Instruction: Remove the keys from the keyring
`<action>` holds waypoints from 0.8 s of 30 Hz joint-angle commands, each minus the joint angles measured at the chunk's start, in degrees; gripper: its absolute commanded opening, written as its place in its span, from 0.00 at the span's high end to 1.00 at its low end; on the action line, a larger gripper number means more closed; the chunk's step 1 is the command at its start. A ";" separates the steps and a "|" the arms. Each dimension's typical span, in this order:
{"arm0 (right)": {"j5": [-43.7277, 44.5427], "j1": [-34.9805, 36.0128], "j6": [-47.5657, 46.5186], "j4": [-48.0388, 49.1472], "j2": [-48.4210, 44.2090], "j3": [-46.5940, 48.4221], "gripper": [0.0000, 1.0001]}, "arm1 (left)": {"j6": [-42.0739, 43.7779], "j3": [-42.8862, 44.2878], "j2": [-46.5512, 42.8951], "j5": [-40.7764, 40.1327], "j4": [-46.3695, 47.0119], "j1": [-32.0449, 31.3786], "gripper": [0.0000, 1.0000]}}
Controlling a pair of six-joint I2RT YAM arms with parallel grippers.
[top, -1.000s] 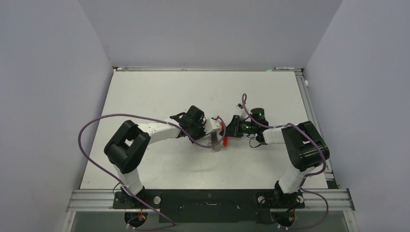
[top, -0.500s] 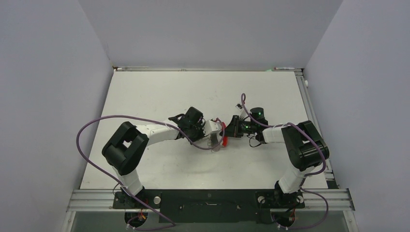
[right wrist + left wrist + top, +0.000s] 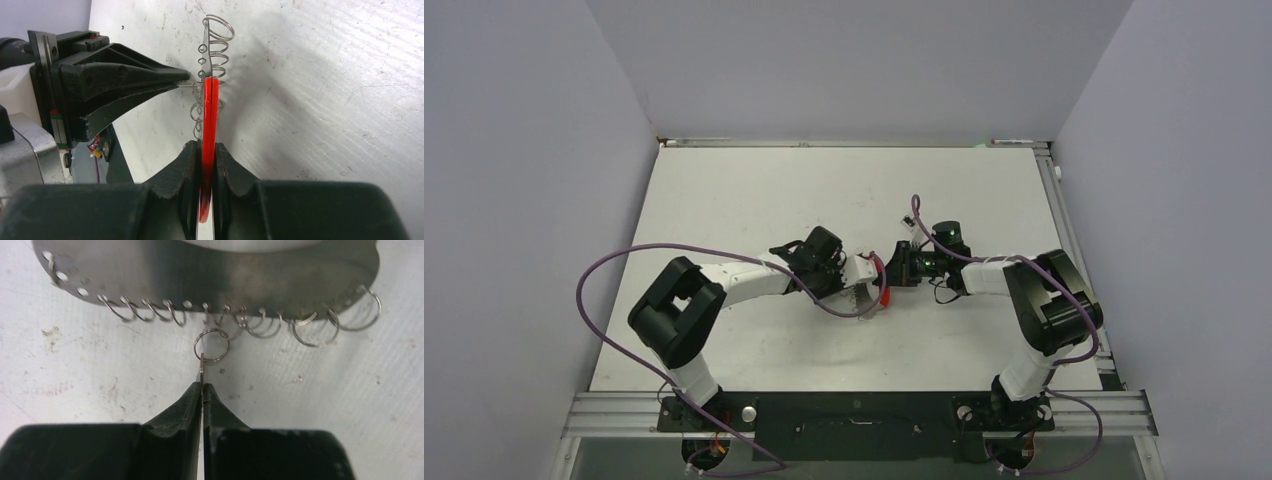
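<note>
In the left wrist view my left gripper [image 3: 202,386] is shut on a thin flat silver key [image 3: 201,365], seen edge-on. The key hangs on the keyring's small metal ring [image 3: 211,345], which sits at the rim of a curved metal plate [image 3: 225,275] that carries several more rings. Seen from the right wrist, my right gripper [image 3: 207,147] is shut on the keyring's red curved piece [image 3: 210,105], held edge-on. The left fingers [image 3: 135,75] reach in from the left. From above, both grippers meet at the red piece [image 3: 885,292] in mid-table.
The white table [image 3: 754,190] is scuffed and walled on three sides. A purple cable [image 3: 624,262] loops over the left arm, and another [image 3: 916,212] rises behind the right wrist. Wire rings [image 3: 218,35] stick out past the plate's far end.
Both wrists and the held keyring have drifted slightly left. The right wrist has also edged toward the arm bases. Both grips are unchanged.
</note>
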 commanded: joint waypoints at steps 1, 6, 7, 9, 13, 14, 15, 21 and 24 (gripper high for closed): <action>3.22 0.01 -4.19 -1.45 -1.12 1.31 0.91 | -0.59 -2.34 -5.16 1.80 -2.01 0.03 1.00; 3.23 -0.43 -3.92 -1.95 1.20 1.71 0.68 | -0.91 0.04 -6.21 1.36 -5.78 -0.22 1.00; 3.27 -0.52 -3.99 -2.04 1.17 1.67 0.62 | -0.85 0.34 -6.11 1.07 -6.14 -0.23 1.00; 3.23 -0.85 -4.31 -2.03 0.48 1.67 0.50 | -0.39 0.51 -6.30 0.52 -6.38 -0.31 1.00; 2.86 -1.79 -6.39 -2.50 -2.06 1.87 0.38 | 1.45 1.53 -6.70 -0.90 -7.68 -0.66 1.00; 2.59 -1.92 -7.31 -2.59 -3.06 1.92 0.37 | 1.99 2.07 -6.79 -1.27 -8.26 -0.75 1.00; 2.29 -2.01 -8.87 -2.45 -4.01 2.02 0.36 | 2.55 2.69 -6.88 -1.72 -8.91 -0.80 1.00; -0.46 -2.04 -20.38 -1.11 -10.83 1.99 0.35 | 5.59 7.64 -6.57 -3.35 -13.47 -1.52 1.00; -1.30 -2.29 -26.66 -0.18 -13.96 1.30 0.35 | 6.26 10.43 -5.99 -3.84 -16.38 -1.81 1.00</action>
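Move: The left fingertips already pinch a small split ring, its middle about 1 cm to the right of the left hand, by the hole edge of the keyring plate. The plate's middle stands roughly 4 cm right of that hand and 2 cm above it; the red handle is some 7 cm right and 4 cm above, about 1 cm ahead. The right fingers already grip this handle; from the right hand, the pinched ring lies about 6 cm left, 1 cm back and 5 cm lower. Keep the left gripper shut on the small ring, draw it some 2.5 cm back and to the left, then lift it about 3 cm while easing forward and right again. Meanwhile lower the right hand a little, open its fingers to let go of the red handle, drift slightly right and forward, then raise the right hand nearly 5 cm clear, rolling it by some 20 degrees. ##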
